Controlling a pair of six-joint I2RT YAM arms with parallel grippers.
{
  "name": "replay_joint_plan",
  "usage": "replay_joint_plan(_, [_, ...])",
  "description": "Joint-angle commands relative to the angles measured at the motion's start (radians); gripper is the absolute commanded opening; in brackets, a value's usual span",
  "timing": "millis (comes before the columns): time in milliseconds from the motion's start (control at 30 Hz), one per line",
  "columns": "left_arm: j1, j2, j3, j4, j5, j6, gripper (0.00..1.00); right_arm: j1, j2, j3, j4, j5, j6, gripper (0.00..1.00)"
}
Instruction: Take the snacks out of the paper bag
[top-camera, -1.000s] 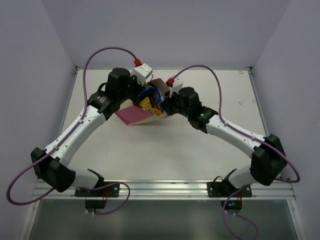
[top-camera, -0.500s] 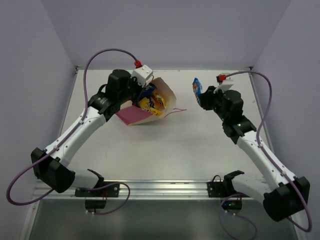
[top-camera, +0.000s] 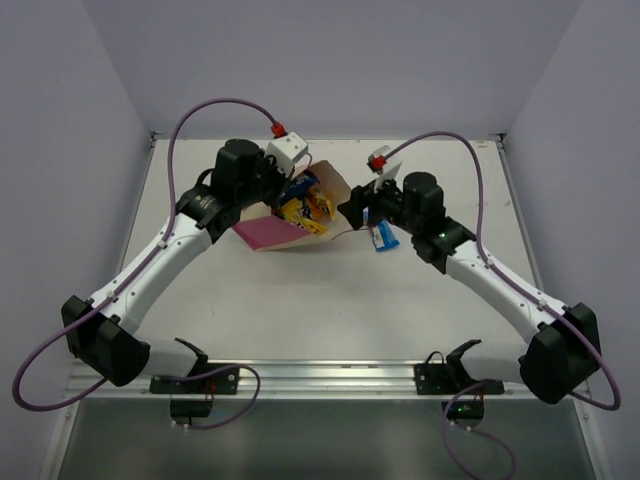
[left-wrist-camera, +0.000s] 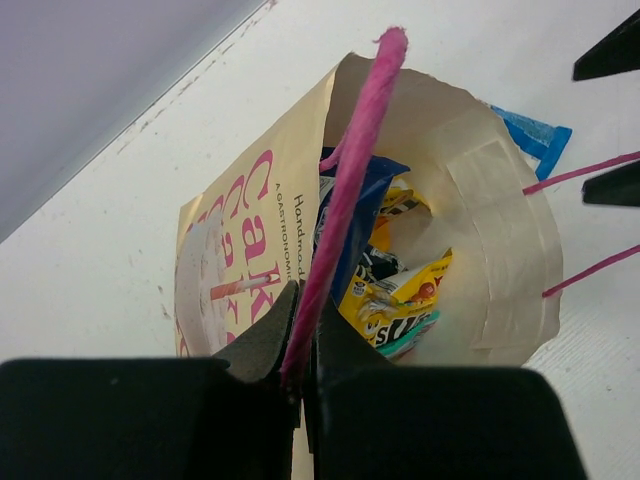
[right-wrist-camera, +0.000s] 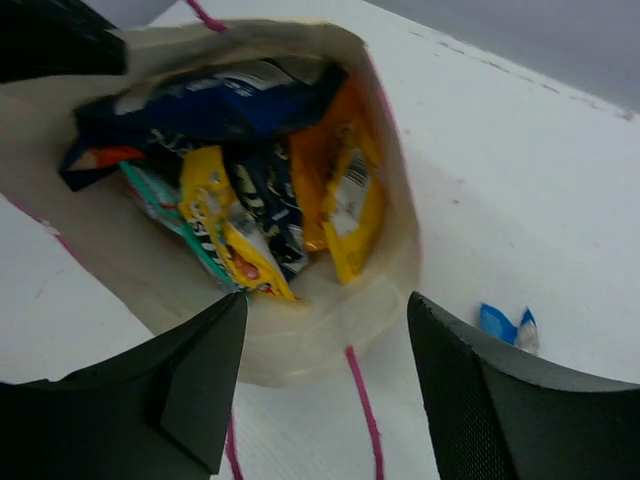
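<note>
The paper bag (top-camera: 280, 232) lies tipped on the table with its open mouth facing right. My left gripper (left-wrist-camera: 305, 300) is shut on the bag's pink string handle (left-wrist-camera: 350, 170) at the upper rim. Several snacks (right-wrist-camera: 250, 215), yellow, orange, dark blue and teal, are packed inside the mouth. My right gripper (right-wrist-camera: 325, 300) stands open just in front of the bag's lower rim (right-wrist-camera: 330, 330), with nothing between its fingers. One blue snack (top-camera: 380, 237) lies on the table right of the bag, also seen as the blue snack (right-wrist-camera: 505, 325) beside my right finger.
The bag's other pink handle (right-wrist-camera: 365, 410) sticks out from the rim toward my right gripper. The table's back edge and wall (top-camera: 330, 135) run close behind the bag.
My right gripper carried the blue snack out of the bag to the right, opened and left it on the table, then swung back to the bag mouth. The left arm has held still.
</note>
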Motion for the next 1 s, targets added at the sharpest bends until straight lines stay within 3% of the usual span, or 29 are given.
replay_joint_plan(0, [-0.003,-0.02,-0.012,0.004,0.0,-0.011,0.0,0.054,0.077,0.076,0.09,-0.088,-0.085,0.68])
replay_joint_plan(500, [-0.004,-0.022,0.005,-0.01,0.003,-0.051,0.0,0.079,0.448,0.196,0.186,-0.03,-0.096,0.66])
replay_joint_plan(633, [-0.003,-0.022,0.002,-0.013,0.0,-0.051,0.0,0.079,0.467,0.173,0.238,0.016,-0.096,0.45])
replay_joint_plan(800, [-0.003,-0.026,-0.013,-0.014,-0.016,-0.051,0.0,0.079,0.453,0.158,0.277,0.082,-0.124,0.01])
replay_joint_plan(967, [-0.003,-0.025,-0.016,-0.002,-0.043,-0.067,0.0,0.078,0.315,0.112,0.223,0.041,-0.116,0.0])
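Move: From my right hand, the yellow snack by the bag's right wall is about 8 cm ahead, 9 cm left and 11 cm down. Left of that snack lie a dark-blue packet, some 4 cm over and a little higher, and a second yellow snack, about 4 cm over and 4 cm nearer. A blue snack already out on the table sits some 3 cm ahead, 7 right and 23 down. From my left hand, the yellow snack is about 7 cm ahead, 7 right and 14 below. With my right fingers open, I swing about 7 cm left to the bag's mouth, then drop some 10 cm while pushing forward about 6 cm past the rim, inside the right wall. There I shut my fingers on the yellow snack's near end, pinching the wrapper, and just begin to ease up. My left hand stays put, keeping its grip at the bag's rim and handle. ##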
